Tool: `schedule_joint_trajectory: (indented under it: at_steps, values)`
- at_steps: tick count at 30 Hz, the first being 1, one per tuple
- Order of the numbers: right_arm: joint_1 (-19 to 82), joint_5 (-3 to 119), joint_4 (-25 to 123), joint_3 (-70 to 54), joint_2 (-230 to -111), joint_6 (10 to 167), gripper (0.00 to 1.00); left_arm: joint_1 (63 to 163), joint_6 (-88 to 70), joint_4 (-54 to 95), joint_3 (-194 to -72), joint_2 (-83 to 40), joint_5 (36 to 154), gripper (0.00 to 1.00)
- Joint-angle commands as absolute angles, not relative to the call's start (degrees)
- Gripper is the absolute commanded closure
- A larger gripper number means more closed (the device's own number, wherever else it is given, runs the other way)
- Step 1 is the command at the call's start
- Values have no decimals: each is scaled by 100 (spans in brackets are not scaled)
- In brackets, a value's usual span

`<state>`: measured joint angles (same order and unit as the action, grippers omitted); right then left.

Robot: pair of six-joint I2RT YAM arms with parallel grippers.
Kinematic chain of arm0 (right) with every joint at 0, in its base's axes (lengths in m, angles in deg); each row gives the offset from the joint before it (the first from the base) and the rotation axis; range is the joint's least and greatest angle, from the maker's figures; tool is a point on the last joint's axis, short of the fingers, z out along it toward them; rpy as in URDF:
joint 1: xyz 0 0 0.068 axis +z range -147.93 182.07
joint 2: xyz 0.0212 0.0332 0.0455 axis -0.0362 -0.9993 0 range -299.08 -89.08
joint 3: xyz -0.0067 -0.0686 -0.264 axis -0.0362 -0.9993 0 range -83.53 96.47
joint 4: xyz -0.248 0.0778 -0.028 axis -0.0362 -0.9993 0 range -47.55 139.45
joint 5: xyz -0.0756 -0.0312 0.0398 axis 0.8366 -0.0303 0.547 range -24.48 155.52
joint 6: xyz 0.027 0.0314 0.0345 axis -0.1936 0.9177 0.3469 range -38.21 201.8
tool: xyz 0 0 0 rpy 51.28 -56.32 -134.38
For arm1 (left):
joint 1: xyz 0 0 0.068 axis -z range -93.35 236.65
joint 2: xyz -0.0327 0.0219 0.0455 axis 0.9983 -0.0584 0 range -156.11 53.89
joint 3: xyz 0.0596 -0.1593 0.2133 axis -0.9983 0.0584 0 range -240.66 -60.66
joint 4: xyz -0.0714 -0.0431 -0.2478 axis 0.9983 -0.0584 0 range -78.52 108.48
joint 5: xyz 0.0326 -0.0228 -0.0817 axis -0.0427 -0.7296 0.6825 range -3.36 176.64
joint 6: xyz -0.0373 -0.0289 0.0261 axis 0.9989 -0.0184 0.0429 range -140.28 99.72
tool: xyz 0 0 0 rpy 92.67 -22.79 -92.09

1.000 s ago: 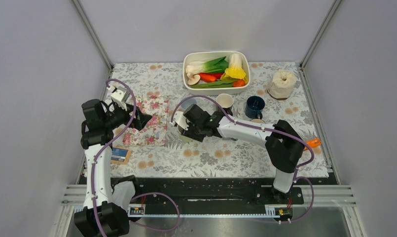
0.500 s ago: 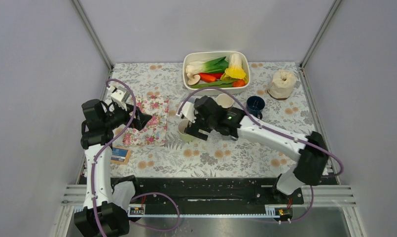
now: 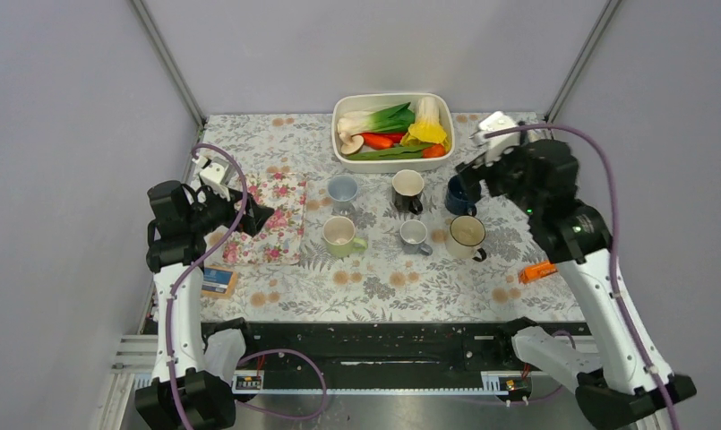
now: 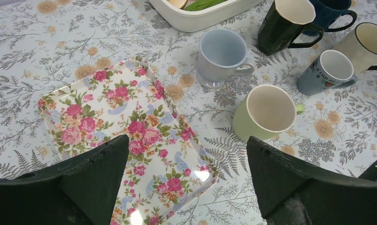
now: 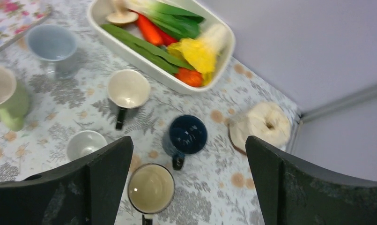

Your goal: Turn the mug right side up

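The light green mug (image 3: 341, 236) stands upright on the flowered cloth, mouth up, handle toward the right; it also shows in the left wrist view (image 4: 266, 112) and at the left edge of the right wrist view (image 5: 3, 98). Nothing touches it. My right gripper (image 3: 468, 175) is raised high over the back right, above the navy mug (image 5: 187, 135), its jaws wide open and empty (image 5: 188, 140). My left gripper (image 3: 262, 218) hovers open and empty over the floral tray (image 4: 116, 122), left of the green mug (image 4: 186, 140).
Upright mugs surround the green one: light blue (image 3: 342, 190), black with cream inside (image 3: 407, 186), small grey (image 3: 414, 235), cream (image 3: 467, 235). A white vegetable dish (image 3: 336, 134) sits at the back. A beige roll (image 5: 261, 124) lies back right, an orange object (image 3: 537, 270) right.
My right gripper opened, released the green mug and swung up and away to the back right. The mug now stands upright by itself. The left arm stayed put.
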<state>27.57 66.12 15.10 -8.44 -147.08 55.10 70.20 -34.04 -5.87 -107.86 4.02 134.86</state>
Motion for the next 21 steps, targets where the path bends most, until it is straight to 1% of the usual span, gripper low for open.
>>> schedule_joint_trajectory:
  at_steps: [1,3,6,9,13,16,21]
  values:
    - [890,4907,1377,-1010,-14090,6131,1,6985,-3483,-493,-10999,541,13317,1]
    - [-47,4306,1427,-1234,-13873,6292,0,6986,-3499,-490,-10984,581,13289,1]
    - [-1167,3646,1494,-1613,-13580,6420,0,6974,-3521,-474,-10966,645,13235,1]
    - [-1962,3270,1703,-2032,-13325,6741,1,6977,-3525,-458,-10953,684,13208,1]
    - [-2130,4049,2141,-2566,-12853,7027,0,6978,-3547,-455,-10952,714,13158,1]
    - [-2130,4576,2131,-2630,-12660,7232,1,6982,-3562,-419,-10932,770,13077,1]
    - [-2129,4925,2056,-2766,-12310,7189,1,6978,-3603,-365,-10870,906,12984,1]
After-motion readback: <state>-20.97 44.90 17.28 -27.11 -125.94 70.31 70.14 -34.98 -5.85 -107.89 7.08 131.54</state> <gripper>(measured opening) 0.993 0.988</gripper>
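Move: The green mug, already upright, lies about 29 cm to the right hand's left, 3 cm back and some 30 cm below. The navy mug is about 8 cm ahead of this hand and 1 cm left; the cream mug is 3 cm back, straight below sideways. The orange box lies about 12 cm back and 18 cm right. From the left hand the green mug is roughly 18 cm to the right, level in reach and 18 cm lower. Heading for the empty space above the table's right side, the open, empty right hand swings some 17 cm to its right, away from the green mug, quickly at first and easing off. It draws back about 5 cm and ends about 4 cm lower, the wrist turning roughly 30 degrees clockwise and rolling its left side up; it touches nothing. ##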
